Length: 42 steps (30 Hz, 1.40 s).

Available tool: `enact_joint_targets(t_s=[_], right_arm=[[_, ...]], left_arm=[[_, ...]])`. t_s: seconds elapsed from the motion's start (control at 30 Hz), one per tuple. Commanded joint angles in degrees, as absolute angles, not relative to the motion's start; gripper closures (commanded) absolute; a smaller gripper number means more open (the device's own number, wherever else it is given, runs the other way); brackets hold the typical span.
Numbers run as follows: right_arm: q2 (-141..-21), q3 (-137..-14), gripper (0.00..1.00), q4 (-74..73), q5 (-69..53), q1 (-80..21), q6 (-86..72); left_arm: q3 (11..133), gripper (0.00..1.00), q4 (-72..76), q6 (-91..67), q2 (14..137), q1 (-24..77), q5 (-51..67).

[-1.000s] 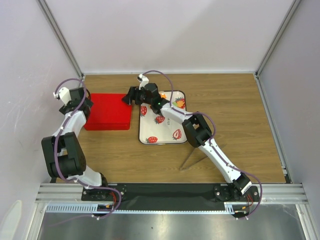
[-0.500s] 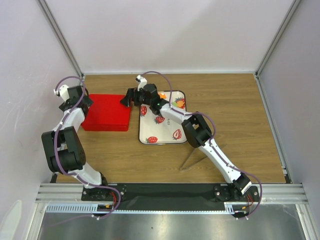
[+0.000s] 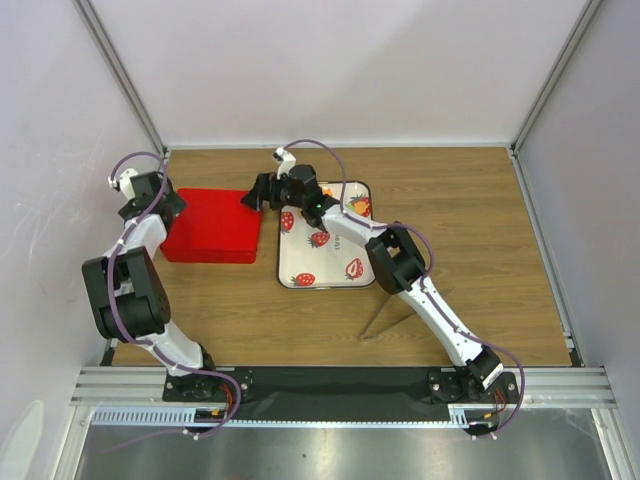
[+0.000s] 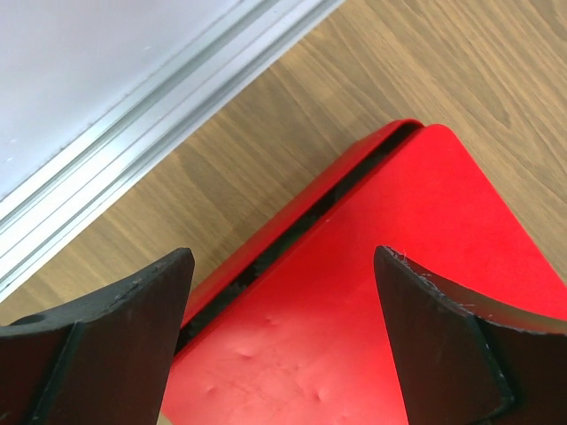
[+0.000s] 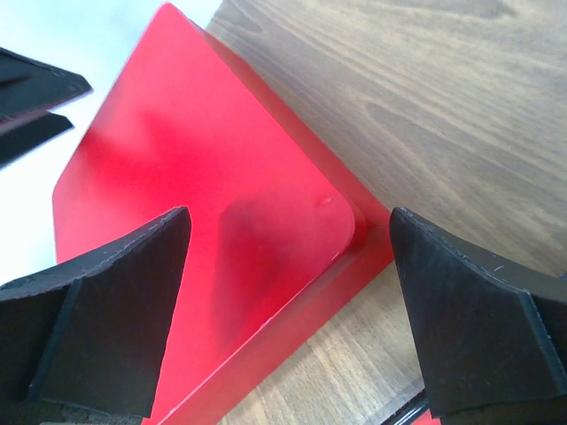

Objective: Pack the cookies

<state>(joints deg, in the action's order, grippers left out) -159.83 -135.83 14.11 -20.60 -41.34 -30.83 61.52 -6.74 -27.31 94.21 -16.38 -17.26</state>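
Observation:
A red box (image 3: 212, 238) lies shut on the table's left, its lid (image 4: 354, 292) on top. My left gripper (image 4: 283, 257) hangs open over the box's far left corner (image 3: 168, 208), where a dark slit shows between lid and base. My right gripper (image 5: 290, 217) is open over the far right corner (image 3: 256, 196), nothing between its fingers. A small orange and green patch (image 3: 358, 207) on the tray's far corner is too small to name as cookies; otherwise cookies are hidden.
A white tray (image 3: 330, 282) printed with strawberries lies just right of the box, under the right arm's forearm. The aluminium frame rail (image 4: 133, 115) and wall run close behind the left gripper. My left gripper's fingers (image 5: 35, 88) show in the right wrist view.
The right gripper's jaws have opened wider. The left gripper has turned a little, and the box's left side has shifted slightly left with it.

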Motion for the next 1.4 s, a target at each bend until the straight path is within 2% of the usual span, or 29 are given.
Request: enact_joint_targets(t_s=[0.0,0.67,0.7,0.8,0.9,1.0,1.2,1.37], right_arm=[[-154.60,-136.14,0.00,17.14,-21.80,-40.61,-32.34],[-144.85,-123.14,0.02,18.37,-18.20,-37.71,-35.59],[-143.80,-122.00,0.04,18.02,-17.93,-37.53,-35.94],[-142.82,-120.77,0.20,16.62,-19.25,-37.44,-37.52],[-141.42,-118.22,0.32,15.12,-19.51,-37.79,-38.58],[-140.36,-115.58,0.40,14.33,-19.25,-38.23,-39.20],[-141.06,-115.84,0.51,12.48,-18.98,-39.37,-39.90],[-142.29,-116.98,0.54,11.78,-19.07,-39.90,-40.52]], left_arm=[[64.33,0.11,-4.13,-25.14,94.83,-16.79,-14.59],[66.62,0.12,-2.99,-22.68,97.64,-17.23,-11.43],[66.62,0.12,-2.81,-22.68,97.82,-17.23,-10.73],[66.80,0.12,-2.20,-22.68,98.35,-17.23,-10.02],[66.71,0.12,-1.41,-22.41,98.61,-17.23,-8.79],[67.06,0.12,-1.05,-21.97,98.96,-17.23,-8.00],[66.97,0.12,-0.53,-21.27,99.14,-17.23,-7.21],[67.32,0.12,-0.35,-20.83,99.58,-17.23,-6.16]])
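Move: The lidded red box has its middle about 10 cm left of the right hand, 8 cm back and 6 cm below; the far right corner of its lid lies just under that hand, roughly 2 cm right and 1 cm farther out. The cookie tray's middle is some 19 cm right and 11 cm back. From the left hand the box's middle is about 14 cm right, 4 cm back and 8 cm below, its far left corner some 4 cm right and 5 cm ahead. The right hand backs off the box's far right corner with fingers wide, going about 5 cm right and 4 cm up, then closes them roughly halfway as it eases back and sinks 2 cm, fingertips tipping down. Meanwhile the left hand, fingers still open, slides some 3.5 cm forward along the box's left end towards its far left corner, turning about 10 degrees clockwise. ##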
